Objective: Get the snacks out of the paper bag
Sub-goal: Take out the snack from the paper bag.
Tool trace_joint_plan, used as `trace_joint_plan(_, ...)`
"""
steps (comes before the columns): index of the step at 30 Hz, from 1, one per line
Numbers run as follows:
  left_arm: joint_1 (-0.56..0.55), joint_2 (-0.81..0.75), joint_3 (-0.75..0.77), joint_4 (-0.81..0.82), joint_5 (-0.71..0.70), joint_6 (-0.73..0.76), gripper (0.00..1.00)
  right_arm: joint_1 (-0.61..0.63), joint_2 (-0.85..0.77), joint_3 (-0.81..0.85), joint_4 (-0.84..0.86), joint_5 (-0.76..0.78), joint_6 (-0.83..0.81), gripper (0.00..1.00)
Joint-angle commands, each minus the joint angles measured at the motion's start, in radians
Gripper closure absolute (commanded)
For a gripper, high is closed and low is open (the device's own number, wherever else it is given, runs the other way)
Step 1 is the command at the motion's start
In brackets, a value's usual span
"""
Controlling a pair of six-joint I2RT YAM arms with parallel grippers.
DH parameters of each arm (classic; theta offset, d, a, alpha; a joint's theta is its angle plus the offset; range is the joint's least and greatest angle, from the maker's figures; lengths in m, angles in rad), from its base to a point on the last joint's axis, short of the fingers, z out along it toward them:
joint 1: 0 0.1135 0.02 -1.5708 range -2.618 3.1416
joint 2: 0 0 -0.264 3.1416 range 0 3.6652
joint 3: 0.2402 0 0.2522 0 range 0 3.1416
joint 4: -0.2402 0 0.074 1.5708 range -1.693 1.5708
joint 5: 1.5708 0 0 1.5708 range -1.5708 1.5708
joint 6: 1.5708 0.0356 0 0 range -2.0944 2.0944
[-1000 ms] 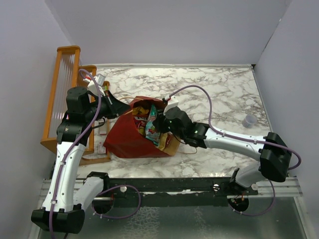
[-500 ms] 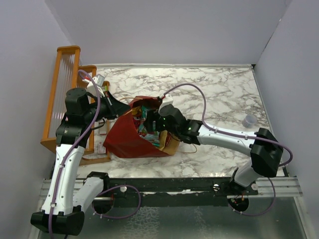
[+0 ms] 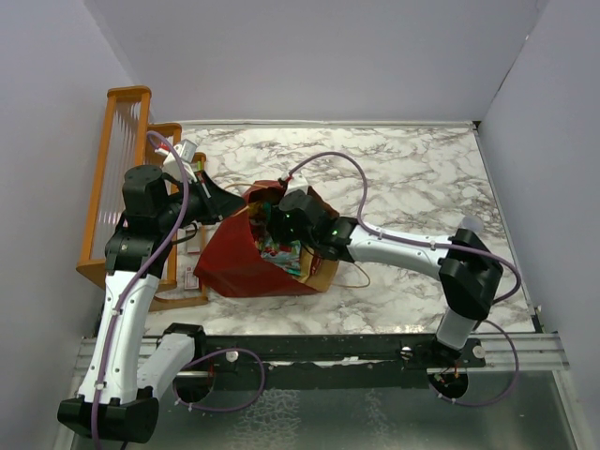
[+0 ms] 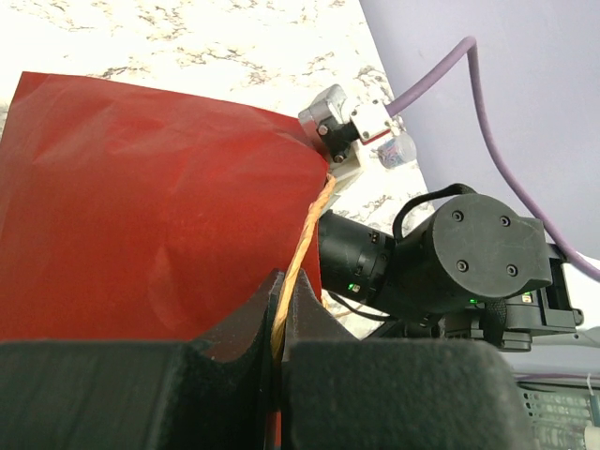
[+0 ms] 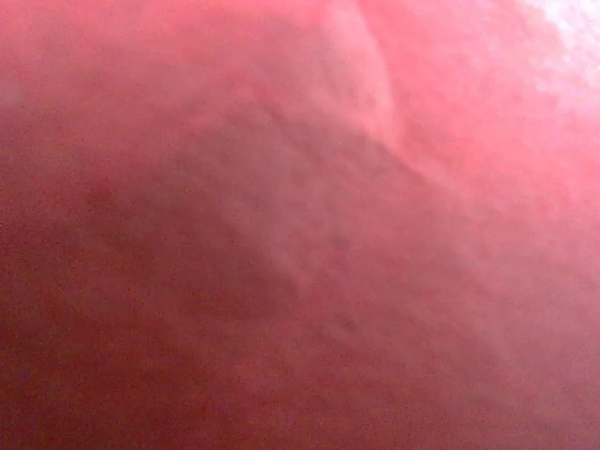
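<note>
The dark red paper bag (image 3: 234, 262) lies on its side on the marble table, its mouth facing right. My left gripper (image 4: 281, 286) is shut on the bag's twisted tan handle (image 4: 305, 234) and holds the upper edge up by the red side (image 4: 141, 206). Several glossy snacks (image 3: 278, 250), red and teal, show in the mouth. My right wrist (image 3: 298, 218) reaches into the mouth from the right, and its fingers are hidden inside. A blurred red surface (image 5: 300, 225) fills the right wrist view, so its jaws do not show.
An orange wooden rack (image 3: 117, 178) stands at the far left. Flat packets (image 3: 190, 275) lie on the table below the left arm. A small clear cup (image 3: 469, 225) sits behind the right arm's elbow. The bag's other handle (image 3: 356, 277) loops onto the table.
My right arm has pushed left and deeper into the bag's mouth, with the teal packet still showing below the gripper. The left gripper has kept its hold on the handle.
</note>
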Motion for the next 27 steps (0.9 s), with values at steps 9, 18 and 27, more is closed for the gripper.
trace_joint_plan(9,-0.006,-0.01,0.006,0.009,-0.002,0.004,1.0,-0.001,-0.22,-0.1,0.05,-0.051,-0.034,0.99)
trace_joint_plan(18,-0.006,-0.033,0.003,0.013,-0.01,-0.004,1.0,0.001,-0.404,-0.126,0.059,-0.068,-0.024,0.99)
trace_joint_plan(27,-0.006,-0.049,0.003,0.005,-0.025,0.003,1.0,0.001,-0.76,-0.274,0.002,0.219,-0.156,0.99)
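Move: The teal Fox's packet lies right at the right hand's closing fingers inside the bag, its middle about 2 cm back, 1 cm to the right and 2 cm lower. The gold packet is some 6 cm to the hand's right and 3 cm back, 3 cm down. The gripped paper handle is roughly 7 cm left, 3 cm back and 16 cm above. From the left hand the Fox's packet is about 1 cm ahead, 8 cm right and 18 cm below. The teal Fox's packet is pinched as the right fingers, already closing, shut the rest of the way; it is then drawn steeply up about 17 cm through the bag's mouth, the hand also going right some 9 cm, mostly late, and a little back, tilting its fingers upward and rolling some 20 degrees. The left hand stays nearly still, keeping its grip on the handle. ##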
